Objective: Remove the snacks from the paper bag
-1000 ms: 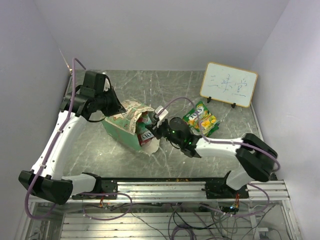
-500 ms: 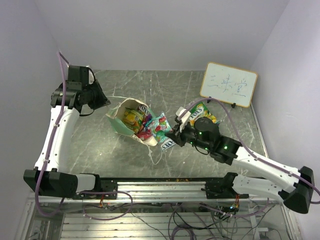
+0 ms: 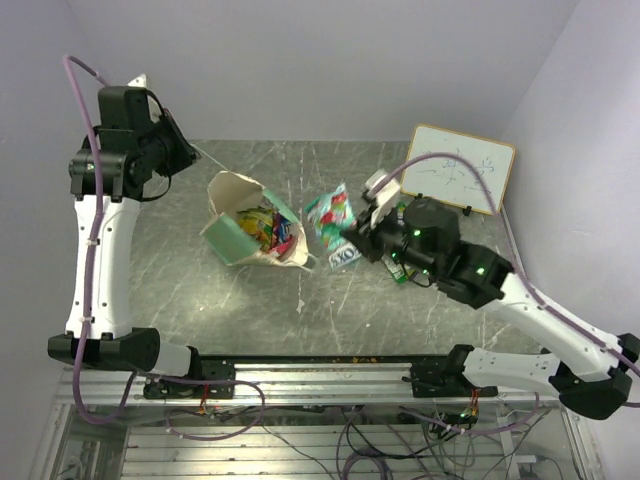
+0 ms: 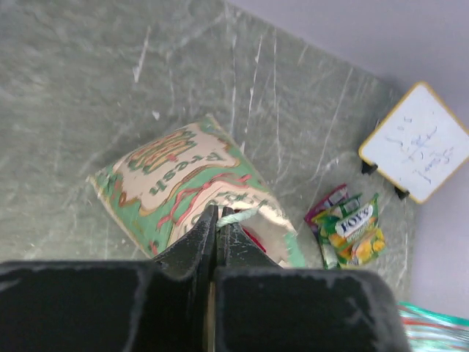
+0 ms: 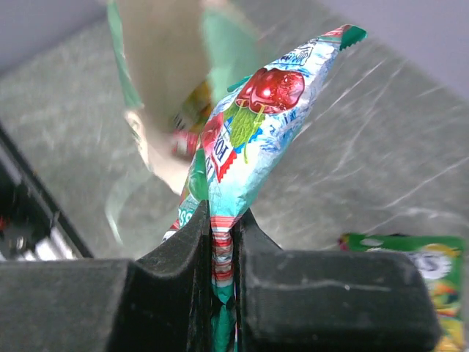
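Note:
The mint-green paper bag (image 3: 228,235) lies tipped on the table with its mouth toward the right, and several bright snacks (image 3: 268,228) show inside it. My left gripper (image 3: 187,151) is raised at the far left, shut on the bag's thin string handle (image 4: 238,215), which runs taut down to the bag (image 4: 172,180). To the right of the bag's mouth, clear of the table, my right gripper (image 3: 366,236) is shut on the end of a teal and red snack packet (image 3: 333,222), also seen in the right wrist view (image 5: 253,125). A green-yellow packet (image 4: 353,233) lies on the table farther right.
A white framed whiteboard (image 3: 458,167) stands at the back right, close behind my right arm. Walls close in the table on the left, back and right. The metal rail (image 3: 330,375) with both arm bases runs along the near edge.
My right gripper pulled the teal and red packet out of the bag and carried it up and to the right. My left arm rose and swung back-left with the handle, turning the bag.

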Robot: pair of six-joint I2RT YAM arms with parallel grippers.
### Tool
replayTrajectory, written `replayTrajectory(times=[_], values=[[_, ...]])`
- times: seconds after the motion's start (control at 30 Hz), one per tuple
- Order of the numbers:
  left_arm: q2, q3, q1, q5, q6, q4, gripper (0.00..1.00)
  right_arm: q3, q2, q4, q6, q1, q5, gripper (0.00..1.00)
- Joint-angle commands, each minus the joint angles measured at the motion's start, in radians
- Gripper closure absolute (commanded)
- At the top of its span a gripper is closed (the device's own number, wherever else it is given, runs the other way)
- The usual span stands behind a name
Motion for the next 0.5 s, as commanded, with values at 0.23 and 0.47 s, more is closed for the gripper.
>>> replayTrajectory(times=[0.23, 0.47], values=[[0.125, 0.329, 0.027, -0.116, 0.203, -0.017, 0.93, 0.088, 0.009, -0.146, 0.052, -0.213, -0.029, 1.0], [0.154, 0.25, 0.016, 0.042, 0.29, 0.062, 0.93, -0.005, 0.222, -0.107, 0.039, -0.382, -0.525, 1.0]])
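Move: Ahead and to the right of the right hand, which holds the turquoise snack pack, the pile of snacks lies about 18 cm forward, 16 cm right and 28 cm below. The whiteboard stands some 22 cm beyond that pile and 20 cm farther right. From the left hand, holding the paper bag's string handle, the bag's middle is about 6 cm ahead, 13 cm right and 22 cm below; the pile is roughly 60 cm right and 5 cm ahead. Arching up about 6 cm and then down some 12 cm, the right hand carries the gripped turquoise pack forward and right towards the snack pile, about 6 cm each way, its fingers swinging clockwise and finally tipping down. The left hand keeps the paper bag's string pinched and draws it about 4 cm up, then forward and slightly left, rolling its left side up some 15 degrees. ##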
